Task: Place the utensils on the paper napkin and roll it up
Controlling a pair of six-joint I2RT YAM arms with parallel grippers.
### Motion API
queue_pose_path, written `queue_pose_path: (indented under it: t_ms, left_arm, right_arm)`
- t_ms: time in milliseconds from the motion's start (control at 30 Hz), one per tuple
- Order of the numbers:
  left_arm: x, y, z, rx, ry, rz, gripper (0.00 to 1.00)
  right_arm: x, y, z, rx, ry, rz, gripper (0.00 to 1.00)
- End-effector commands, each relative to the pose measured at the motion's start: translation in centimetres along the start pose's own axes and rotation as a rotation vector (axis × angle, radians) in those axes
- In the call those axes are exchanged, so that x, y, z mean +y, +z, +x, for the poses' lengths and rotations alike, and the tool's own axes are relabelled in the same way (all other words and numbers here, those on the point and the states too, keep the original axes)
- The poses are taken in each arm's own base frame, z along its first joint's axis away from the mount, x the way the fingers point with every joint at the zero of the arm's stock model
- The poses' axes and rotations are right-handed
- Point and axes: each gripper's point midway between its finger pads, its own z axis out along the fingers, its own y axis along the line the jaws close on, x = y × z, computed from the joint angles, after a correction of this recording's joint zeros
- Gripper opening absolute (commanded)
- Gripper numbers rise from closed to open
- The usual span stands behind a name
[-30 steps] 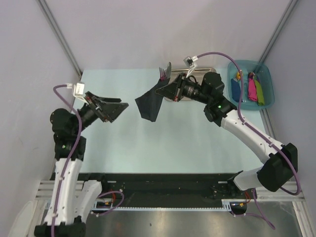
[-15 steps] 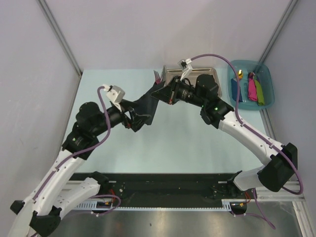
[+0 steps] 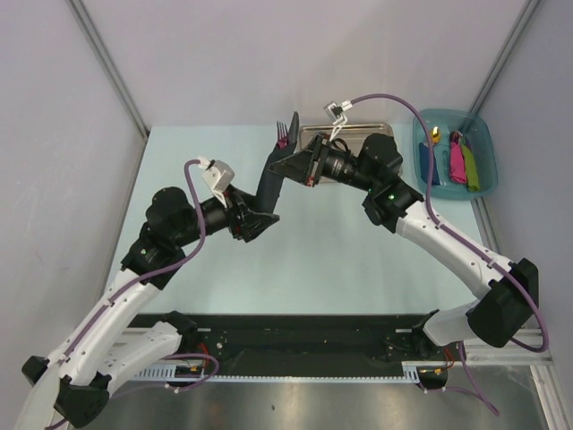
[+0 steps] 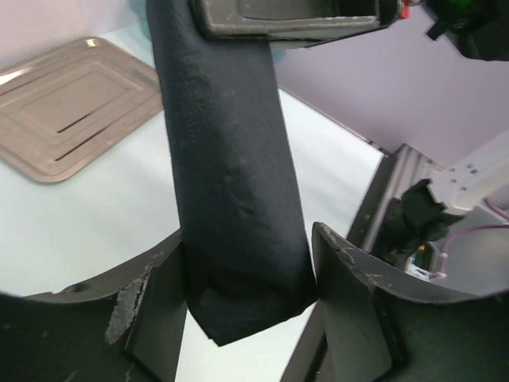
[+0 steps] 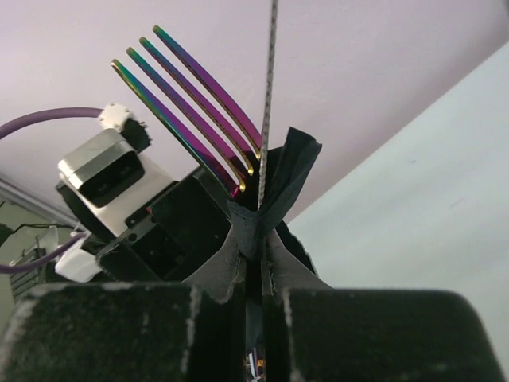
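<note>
The paper napkin (image 3: 267, 184) hangs as a narrow black roll above the table's middle. Its upper end is pinched in my right gripper (image 3: 286, 165), whose jaws (image 5: 256, 239) are shut on it. Iridescent fork tines (image 3: 283, 134) stick out of the roll's top (image 5: 191, 99), beside a thin blade (image 5: 270, 79) seen edge-on; the utensils' handles are hidden inside the napkin. My left gripper (image 3: 258, 220) reaches in from the left and closes round the roll's lower end (image 4: 231, 183). Both its fingers touch the paper, and its jaws (image 4: 248, 239) stand fairly wide.
A steel tray (image 3: 380, 133) lies at the back of the table behind the right wrist, also seen in the left wrist view (image 4: 71, 103). A blue bin (image 3: 484, 134) with bright coloured items (image 3: 461, 161) stands at the back right.
My left arm swung in from the left and its jaws closed round the napkin's lower end. The napkin, a loose hanging sheet before, is now a narrow roll, held slightly more to the left.
</note>
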Motion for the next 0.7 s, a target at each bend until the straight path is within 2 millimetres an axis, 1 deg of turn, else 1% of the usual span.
queue_pose_path:
  t_ms: [0,67,100,133,300,367,467,533,667]
  left_arm:
    - [-3.1,0.1,-1.1,-0.045,-0.069,0.168,0.61]
    - [-3.3,0.0,-1.5,-0.072,-0.083,0.195,0.56]
    - [-3.5,0.0,-1.6,-0.074,-0.121,0.209,0.54]
    - [-3.9,-0.2,-2.1,-0.094,-0.118,0.240,0.53]
    - [-5.0,-0.3,-2.7,-0.106,-0.197,0.318,0.43]
    - [-5.7,-0.5,-3.0,-0.111,-0.212,0.368,0.42]
    - [-6.2,-0.6,-3.0,-0.110,-0.236,0.403,0.42]
    - [-6.3,-0.6,-3.2,-0.118,-0.237,0.409,0.42]
    - [-6.0,-0.6,-3.2,-0.119,-0.252,0.400,0.47]
  right_arm:
    - [4.0,-0.2,-1.7,-0.051,-0.045,-0.151,0.00]
    - [4.3,-0.4,-1.7,-0.047,-0.051,-0.165,0.00]
    - [4.3,-0.5,-1.6,-0.047,-0.051,-0.172,0.00]
    - [4.4,-0.6,-1.6,-0.045,-0.054,-0.177,0.00]
    - [4.8,-0.8,-1.1,-0.030,-0.054,-0.203,0.00]
    - [5.0,-0.9,-0.9,-0.026,-0.058,-0.216,0.00]
    - [5.1,-1.0,-0.9,-0.022,-0.053,-0.230,0.00]
    - [5.2,-1.2,-1.0,-0.022,-0.049,-0.237,0.00]
    - [5.9,-1.4,-0.5,-0.007,-0.052,-0.270,0.00]
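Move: The left hand is already at the loose lower end of the wrapped napkin, which stands between its open fingers, about 1 cm ahead of the hand and level with it. From there the right gripper pinching the bundle is some 8 cm ahead, 5 cm right and 8 cm up, and the fork's tines about 13 ahead, 6 right and 14 up. From the right hand, the napkin's lower end lies roughly 7 cm back, 5 cm left and 8 cm down. The left hand squeezes its fingers in from both sides around the napkin's lower end, from about two thirds open to under half, while it draws back about 3 cm, slips to its right and rises a little, turning roughly 25 degrees in all: clockwise, its left side dipping and its tips going down. The right hand keeps its shut pinch on napkin and utensils and travels the same way, back some 2.5 cm and slightly up, turning a little counter-clockwise. ##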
